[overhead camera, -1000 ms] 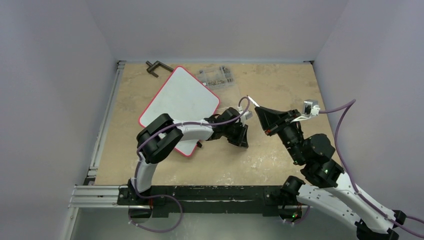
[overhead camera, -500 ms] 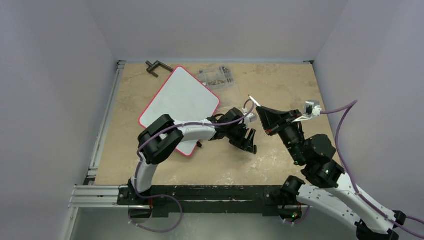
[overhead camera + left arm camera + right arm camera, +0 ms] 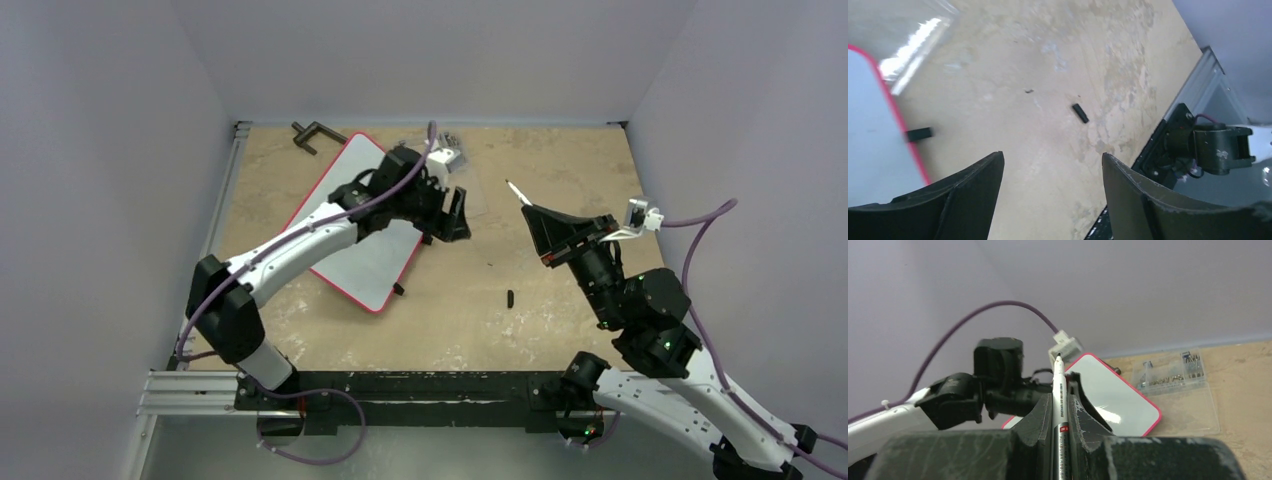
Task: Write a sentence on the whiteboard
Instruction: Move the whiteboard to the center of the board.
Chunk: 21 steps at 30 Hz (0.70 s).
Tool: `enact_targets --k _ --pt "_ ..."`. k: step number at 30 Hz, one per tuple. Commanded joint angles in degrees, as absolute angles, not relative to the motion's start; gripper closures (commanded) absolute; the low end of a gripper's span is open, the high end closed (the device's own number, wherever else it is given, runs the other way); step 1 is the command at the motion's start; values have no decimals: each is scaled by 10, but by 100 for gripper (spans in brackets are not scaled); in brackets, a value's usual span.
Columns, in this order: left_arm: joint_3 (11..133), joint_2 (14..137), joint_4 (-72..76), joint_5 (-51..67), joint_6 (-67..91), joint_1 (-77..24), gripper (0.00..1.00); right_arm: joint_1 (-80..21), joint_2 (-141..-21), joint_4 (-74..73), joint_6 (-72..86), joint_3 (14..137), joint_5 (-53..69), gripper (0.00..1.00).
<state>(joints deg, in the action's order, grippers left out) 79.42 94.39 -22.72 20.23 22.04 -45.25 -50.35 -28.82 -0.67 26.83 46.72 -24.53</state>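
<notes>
The whiteboard (image 3: 365,235) lies tilted at the table's far left, white with a red rim (image 3: 895,117). Its face (image 3: 1113,397) is bare, and no sentence shows on it. My right gripper (image 3: 530,210) hovers right of centre, shut on a white marker (image 3: 1058,390) whose uncapped tip (image 3: 511,187) points up and toward the board. My left gripper (image 3: 455,215) hangs open and empty (image 3: 1052,157) above the board's right edge. The small black marker cap (image 3: 510,298) lies loose on the table (image 3: 1079,112).
A clear plastic box of small parts (image 3: 1173,385) stands behind the board, mostly hidden by my left arm in the top view. A black clamp (image 3: 315,135) lies at the far left corner. A black foot of the board (image 3: 918,133) sticks out at its edge.
My left gripper opened low at the table top and swung up and away to the board's far right edge. The black cap now lies on the table. My right gripper drifted slightly right.
</notes>
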Motion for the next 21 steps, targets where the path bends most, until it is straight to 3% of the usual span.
enact_targets --k 1,11,21 --pt "844 881 -332 150 150 -393 29 -505 -295 3 255 495 -245 100" --pt "911 833 -403 164 136 -187 30 -505 -309 11 268 480 -226 100" --pt "1021 955 -449 278 117 -41 31 -505 -362 -22 258 498 -195 100"
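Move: The whiteboard's middle lies about 14 cm ahead of the open left hand, 21 cm to its left and 18 cm below. The clear screw box is roughly 29 cm ahead and 6 cm left of that hand, while the marker cap lies 4 cm back and 8 cm to its right, both about 18 cm below. From the right hand, which holds the marker, the whiteboard is some 20 cm ahead, 26 cm left and 39 cm below. The whiteboard is still untouched as the left hand, clear of the cap, sweeps about 25 cm left and 15 cm forward while rising some 10 cm, ending high above the board. It swings some 30 degrees counter-clockwise on the way, fingers staying open. The right hand keeps its grip on the uncapped marker and, late on, eases about 3 cm left while sinking a little. ##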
